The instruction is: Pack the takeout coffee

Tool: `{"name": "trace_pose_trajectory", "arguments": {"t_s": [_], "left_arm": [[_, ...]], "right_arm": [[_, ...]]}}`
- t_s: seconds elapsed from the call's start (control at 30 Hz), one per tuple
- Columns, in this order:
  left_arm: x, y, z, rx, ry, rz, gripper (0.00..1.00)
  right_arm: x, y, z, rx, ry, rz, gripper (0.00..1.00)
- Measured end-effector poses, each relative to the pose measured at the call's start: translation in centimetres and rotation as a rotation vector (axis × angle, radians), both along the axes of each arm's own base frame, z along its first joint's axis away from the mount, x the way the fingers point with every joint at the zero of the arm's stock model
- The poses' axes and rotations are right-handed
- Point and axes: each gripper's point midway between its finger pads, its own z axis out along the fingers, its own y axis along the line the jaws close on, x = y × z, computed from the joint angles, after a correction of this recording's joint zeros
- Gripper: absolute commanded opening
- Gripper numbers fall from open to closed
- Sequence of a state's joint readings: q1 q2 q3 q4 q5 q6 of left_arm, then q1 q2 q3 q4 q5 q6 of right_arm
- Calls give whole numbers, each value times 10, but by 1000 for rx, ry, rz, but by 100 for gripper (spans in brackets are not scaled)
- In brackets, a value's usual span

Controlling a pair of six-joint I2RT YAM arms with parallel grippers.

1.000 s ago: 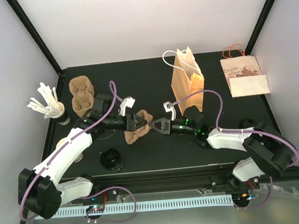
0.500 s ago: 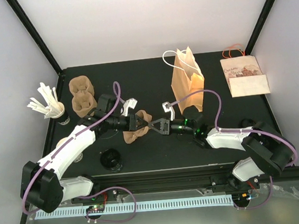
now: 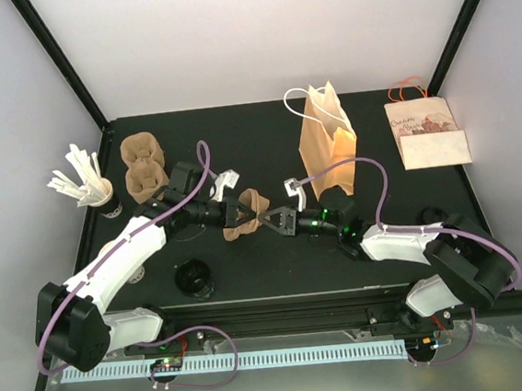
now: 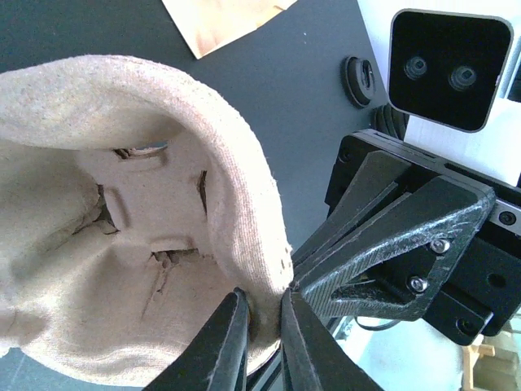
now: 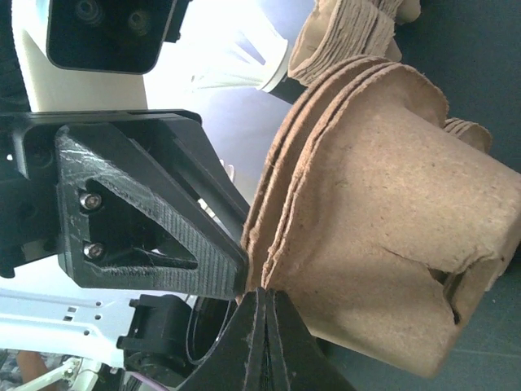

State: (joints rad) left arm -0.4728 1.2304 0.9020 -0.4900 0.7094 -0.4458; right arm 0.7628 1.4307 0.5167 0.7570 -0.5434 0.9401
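A brown pulp cup carrier (image 3: 247, 208) is held between my two grippers at the middle of the table. In the left wrist view its hollow cup pockets (image 4: 122, 204) face the camera. My left gripper (image 3: 236, 214) (image 4: 263, 314) pinches the carrier's rim from the left, a finger on each side. My right gripper (image 3: 272, 218) (image 5: 262, 297) meets the same rim from the right, its jaws pressed together on the thin edge. The right wrist view shows the carrier (image 5: 391, 228) as several nested layers. An upright brown paper bag (image 3: 325, 141) with white handles stands behind the right arm.
More stacked carriers (image 3: 142, 165) lie at the back left. Beside them stands a cup of white stirrers (image 3: 89, 186). A black lid (image 3: 195, 278) sits near the front left. A flat printed paper bag (image 3: 427, 133) lies at the back right.
My left gripper has narrowed onto the carrier's rim. The carrier has shifted slightly away from the front edge and tilted up. The right gripper has stayed shut on it.
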Motion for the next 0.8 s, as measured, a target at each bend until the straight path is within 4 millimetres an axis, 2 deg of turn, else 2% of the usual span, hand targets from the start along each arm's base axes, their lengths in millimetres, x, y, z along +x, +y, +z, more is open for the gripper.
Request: {"name": "trace_pose_trajectory", "arguments": {"t_s": [0.33,0.53,0.7,0.8], "left_arm": [[0,4,3,23,-15,3,14],[2,6,8,25,-33,6,12],[5,10,16,42,-69,6,50],[3,9,18,30,-75,-7,60]], "right_arm": [[2,-10,-7,-30,12,-55,1],[7,-15,-18,-68,34,-91,1],[7,-17,-26,-95,47,-100,1],[7,-17,-26,-95,47,-97,1]]}}
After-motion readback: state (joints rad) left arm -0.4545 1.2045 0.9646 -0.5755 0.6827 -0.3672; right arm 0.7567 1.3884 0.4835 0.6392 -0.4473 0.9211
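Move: The nested pulp cup carriers are already pinched at the rim by both my hands; their middle lies about 2 cm left and 2 cm ahead of my left hand point, some 4 cm lower, and roughly 4 cm left and 2 cm ahead of my right. The standing paper bag is about 16 cm right and 13 cm ahead of my right hand. From my left hand, the black cup stands about 15 cm left and 13 cm back, the other carrier stack some 24 cm left and 14 cm ahead. I keep my right fingers shut on the carriers' rim and lower it about 2.5 cm, easing to the right as well. My left hand rises, drifting a little left, still pinching at first; then its fingers spread to about half open and let go of the rim, ending some 2 cm higher, just above the carriers. ##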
